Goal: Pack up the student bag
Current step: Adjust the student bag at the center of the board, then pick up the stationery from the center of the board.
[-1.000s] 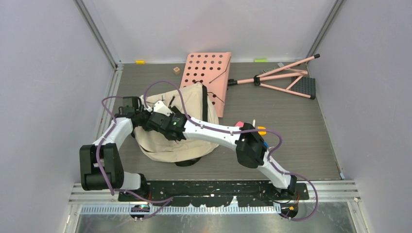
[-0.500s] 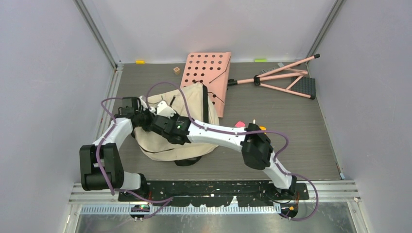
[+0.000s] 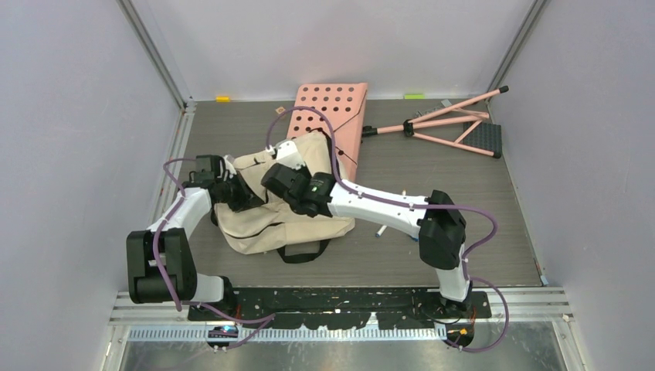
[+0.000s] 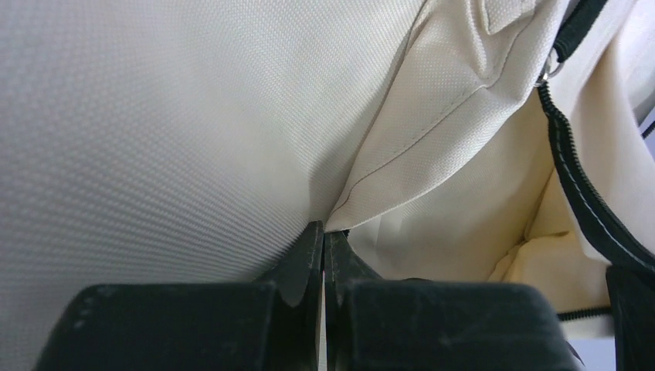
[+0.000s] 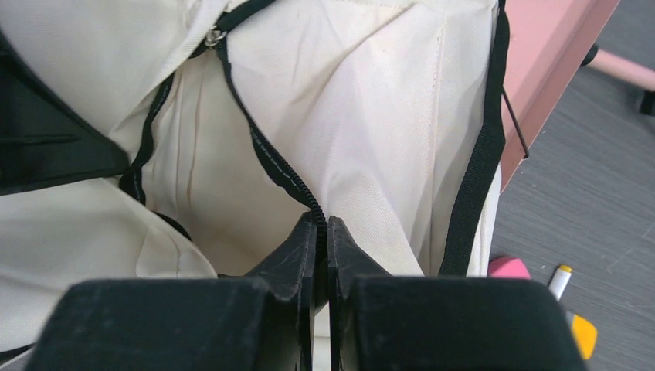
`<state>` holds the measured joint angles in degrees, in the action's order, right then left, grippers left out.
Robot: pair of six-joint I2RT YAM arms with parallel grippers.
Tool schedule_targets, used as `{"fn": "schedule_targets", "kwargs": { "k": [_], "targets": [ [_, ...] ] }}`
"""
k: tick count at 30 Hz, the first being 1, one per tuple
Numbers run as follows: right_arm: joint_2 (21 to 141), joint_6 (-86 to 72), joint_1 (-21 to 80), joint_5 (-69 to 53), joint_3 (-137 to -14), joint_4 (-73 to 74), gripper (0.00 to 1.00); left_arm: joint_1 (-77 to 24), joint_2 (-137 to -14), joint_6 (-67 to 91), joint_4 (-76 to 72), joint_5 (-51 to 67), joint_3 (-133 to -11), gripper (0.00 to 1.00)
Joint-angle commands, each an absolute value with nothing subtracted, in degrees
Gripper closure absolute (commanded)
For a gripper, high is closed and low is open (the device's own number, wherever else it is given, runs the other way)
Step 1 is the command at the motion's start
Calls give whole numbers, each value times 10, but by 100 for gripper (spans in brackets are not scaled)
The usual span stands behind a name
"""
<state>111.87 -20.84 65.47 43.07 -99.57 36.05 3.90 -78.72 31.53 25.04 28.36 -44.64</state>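
The student bag (image 3: 305, 222), cream fabric with black trim, lies slumped on the grey floor between both arms. My left gripper (image 3: 243, 197) is at the bag's left side; in the left wrist view it (image 4: 324, 229) is shut on a fold of the bag's cream fabric (image 4: 193, 116). My right gripper (image 3: 272, 179) is over the bag's top middle. In the right wrist view it (image 5: 321, 221) is shut on the black zipper edge (image 5: 266, 158) of the bag's opening, with pale lining (image 5: 371, 93) spread beyond it.
A pink perforated board (image 3: 332, 116) lies just behind the bag, with a pink folding stand (image 3: 456, 124) to its right. A small wooden cube (image 3: 280, 112) sits by the board. A white marker (image 3: 380, 230), also (image 5: 560, 280), and a pink eraser (image 5: 508, 268) lie right of the bag.
My right gripper has closed on the zipper edge and moved back and to the right, drawing the bag's opening with it. The left gripper has stayed shut on the fabric.
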Motion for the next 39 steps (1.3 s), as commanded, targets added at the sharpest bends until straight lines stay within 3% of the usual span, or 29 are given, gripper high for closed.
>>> {"fn": "schedule_targets", "kwargs": {
  "k": [1,2,4,5,8,10,16,26,31,39],
  "targets": [
    [1053,-228,609,417,-990,347,93,47,-774,301,230,289,-457,100],
    [1049,-220,605,392,-990,339,90,47,-773,297,231,297,-460,100],
    [1041,-199,602,356,-989,324,72,46,-769,291,235,312,-464,100],
    [1037,-180,602,321,-993,321,57,47,-764,288,236,319,-465,100],
    [1029,-164,602,268,-1012,328,32,47,-753,285,238,332,-466,100],
    [1019,-167,602,249,-1028,343,26,46,-748,284,244,335,-469,100],
    [959,-215,576,219,-1036,403,19,47,-742,274,270,322,-479,100],
    [851,-422,404,285,-822,487,20,46,-738,250,287,303,-468,100],
    [863,-469,363,295,-771,513,20,46,-737,225,304,301,-470,100],
    [958,-483,323,207,-740,489,16,46,-723,214,316,307,-469,100]
  ]
}}
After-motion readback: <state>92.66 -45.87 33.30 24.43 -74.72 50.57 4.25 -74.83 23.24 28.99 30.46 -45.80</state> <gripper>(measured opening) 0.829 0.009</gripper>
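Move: My right hand is pinching the zipped edge of the student bag; the bag's middle lies about 12 cm below it, 1 cm ahead and 2 cm left. The bag's broad black strap is some 7 cm ahead and 8 cm right; the pink eraser, down on the table, about 21 cm right and 1 cm ahead. My left hand still holds a fold, with the bag's middle about 6 cm right, 2 cm ahead and 3 cm lower. I nudge my right hand slightly forward and down, open its fingers wide to let go of the zipped edge, and lift about 10 cm. Then I swing some 24 cm right, past the bag's right side, sinking about 15 cm towards the pink eraser while the hand turns clockwise and tips down. My left hand keeps its pinch on the fold and rises about 2 cm. ##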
